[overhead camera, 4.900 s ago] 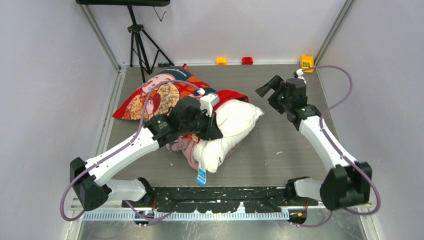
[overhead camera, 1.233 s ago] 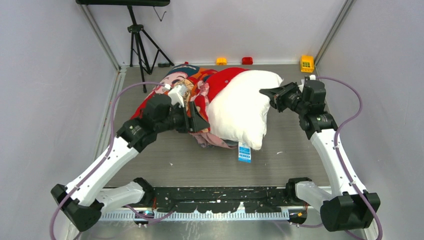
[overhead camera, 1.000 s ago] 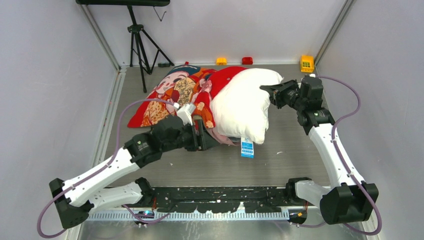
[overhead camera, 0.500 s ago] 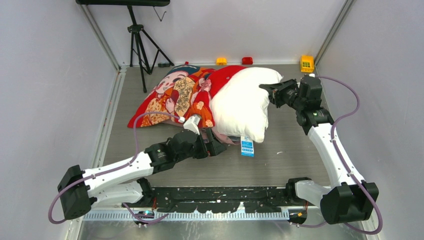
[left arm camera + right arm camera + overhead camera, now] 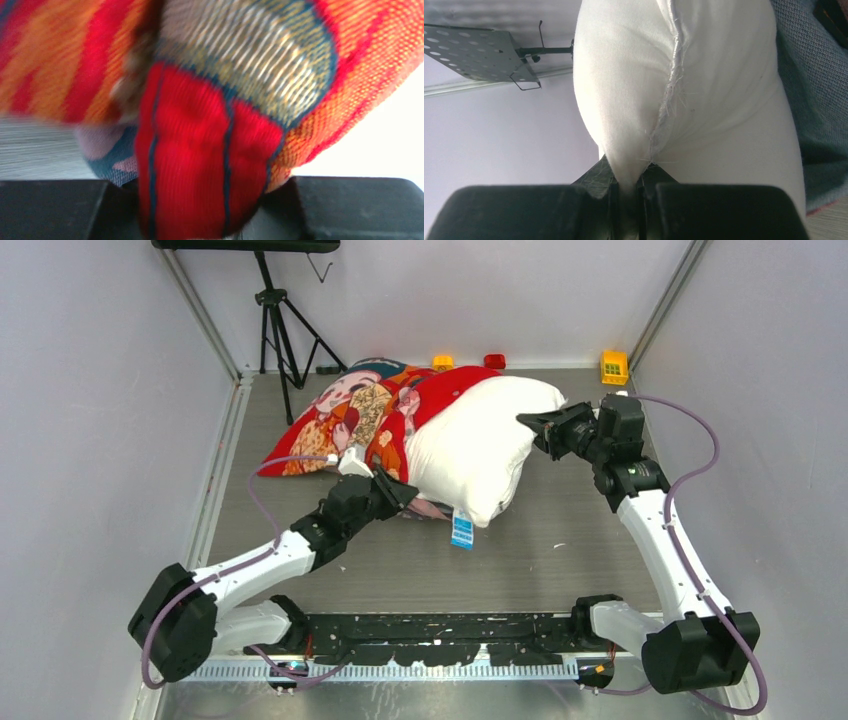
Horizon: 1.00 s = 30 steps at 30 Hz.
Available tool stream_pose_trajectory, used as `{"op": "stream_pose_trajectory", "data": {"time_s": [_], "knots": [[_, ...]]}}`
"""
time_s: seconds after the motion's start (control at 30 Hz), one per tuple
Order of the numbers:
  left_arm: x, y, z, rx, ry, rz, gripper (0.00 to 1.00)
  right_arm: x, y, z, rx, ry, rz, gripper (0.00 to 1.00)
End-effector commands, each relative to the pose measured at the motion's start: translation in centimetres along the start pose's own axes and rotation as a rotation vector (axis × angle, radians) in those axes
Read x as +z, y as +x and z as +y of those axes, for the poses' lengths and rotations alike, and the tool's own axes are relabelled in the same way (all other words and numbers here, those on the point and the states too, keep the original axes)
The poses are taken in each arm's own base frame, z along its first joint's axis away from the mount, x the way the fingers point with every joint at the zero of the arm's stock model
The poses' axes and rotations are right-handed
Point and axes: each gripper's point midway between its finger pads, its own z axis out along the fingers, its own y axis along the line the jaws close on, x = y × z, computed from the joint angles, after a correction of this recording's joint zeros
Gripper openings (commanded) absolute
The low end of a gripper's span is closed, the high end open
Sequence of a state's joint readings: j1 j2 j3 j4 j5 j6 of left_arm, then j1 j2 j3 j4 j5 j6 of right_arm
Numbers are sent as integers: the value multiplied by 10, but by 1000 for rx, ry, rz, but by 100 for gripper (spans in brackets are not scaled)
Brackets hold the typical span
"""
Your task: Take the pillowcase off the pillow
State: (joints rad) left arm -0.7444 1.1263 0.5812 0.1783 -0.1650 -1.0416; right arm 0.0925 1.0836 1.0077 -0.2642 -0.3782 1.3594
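Observation:
The white pillow (image 5: pixel 480 445) lies across the middle of the table, its blue tag (image 5: pixel 462 530) hanging at the near end. The red printed pillowcase (image 5: pixel 365 415) still covers its left far part and is bunched along its left side. My right gripper (image 5: pixel 532 426) is shut on the pillow's right far corner; in the right wrist view the jaws (image 5: pixel 626 185) pinch the white seam (image 5: pixel 664 75). My left gripper (image 5: pixel 397 493) is at the pillowcase's near edge. In the left wrist view a red fabric fold (image 5: pixel 200 165) sits between its wide-apart jaws (image 5: pixel 215 200).
A black tripod (image 5: pixel 275 330) stands at the far left. Small yellow (image 5: pixel 442 362), red (image 5: pixel 494 361) and yellow (image 5: pixel 614 365) blocks sit along the far edge. Grey walls close in left and right. Bare table lies in front of the pillow.
My left arm let go of the pillowcase, drew back toward the near edge, then came forward onto its near edge. The pillow's near end and tag shifted left. The right gripper took hold of the pillow's corner.

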Motion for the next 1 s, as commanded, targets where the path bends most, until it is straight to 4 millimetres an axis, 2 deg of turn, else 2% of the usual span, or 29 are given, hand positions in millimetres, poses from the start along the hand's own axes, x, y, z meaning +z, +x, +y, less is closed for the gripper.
{"op": "stream_pose_trajectory", "data": {"time_s": [0.0, 0.1, 0.2, 0.43, 0.53, 0.57, 0.63, 0.7, 0.73, 0.77, 0.83, 0.9, 0.97], "knots": [[7, -15, 84, -24, -210, -88, 29, -41, -22, 98, -58, -258, -102, 0], [1, -14, 131, -36, -333, -108, 29, -53, -37, 117, -68, -281, -137, 0], [-5, -16, 156, -49, -393, -119, 29, -63, -49, 132, -80, -298, -177, 0], [-7, -33, 183, 6, -483, -131, 30, -65, -50, 136, -56, -308, -166, 0], [-1, -35, 180, 16, -470, -83, 29, -67, -50, 136, -61, -310, -171, 0], [1, -36, 172, 22, -442, -65, 33, -66, -50, 135, -61, -307, -172, 0], [3, -38, 148, 47, -354, -25, 46, -64, -50, 134, -61, -308, -168, 0], [-2, -43, 122, 79, -278, 10, 60, -62, -49, 134, -62, -322, -157, 0], [-8, -52, 103, 91, -255, 21, 67, -60, -47, 134, -66, -335, -150, 0], [-18, -56, 91, 113, -249, 49, 71, -58, -46, 133, -65, -341, -140, 0], [-42, -79, 60, 174, -228, 44, 76, -51, -42, 130, -67, -341, -122, 0], [-68, -100, 30, 236, -200, 21, 77, -41, -37, 123, -66, -332, -101, 0], [-90, -113, 1, 278, -140, 14, 78, -28, -26, 117, -61, -321, -66, 0]]}}
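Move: The left hand holds a fold of the pillowcase; the case's bunched body lies about 12 cm ahead of this hand and 6 cm to its left, roughly level in height. The pillow's bare white body stands some 13 cm right and 9 cm ahead of it, and the blue tag about 9 cm right and 7 cm back. The right hand holds the pillow's edge: the pillow's middle is about 8 cm left, 4 cm back and 8 cm lower. Pull the left gripper with its fold of pillowcase about 10 cm left and 8 cm down, away from the bare pillow, turning some 15 degrees counter-clockwise. Ease slightly forward, then open the fingers wide to let the fold go and rise about 10 cm. Meanwhile keep the right gripper shut on the pillow's edge, lifting it about 6 cm and drawing it slightly right. ##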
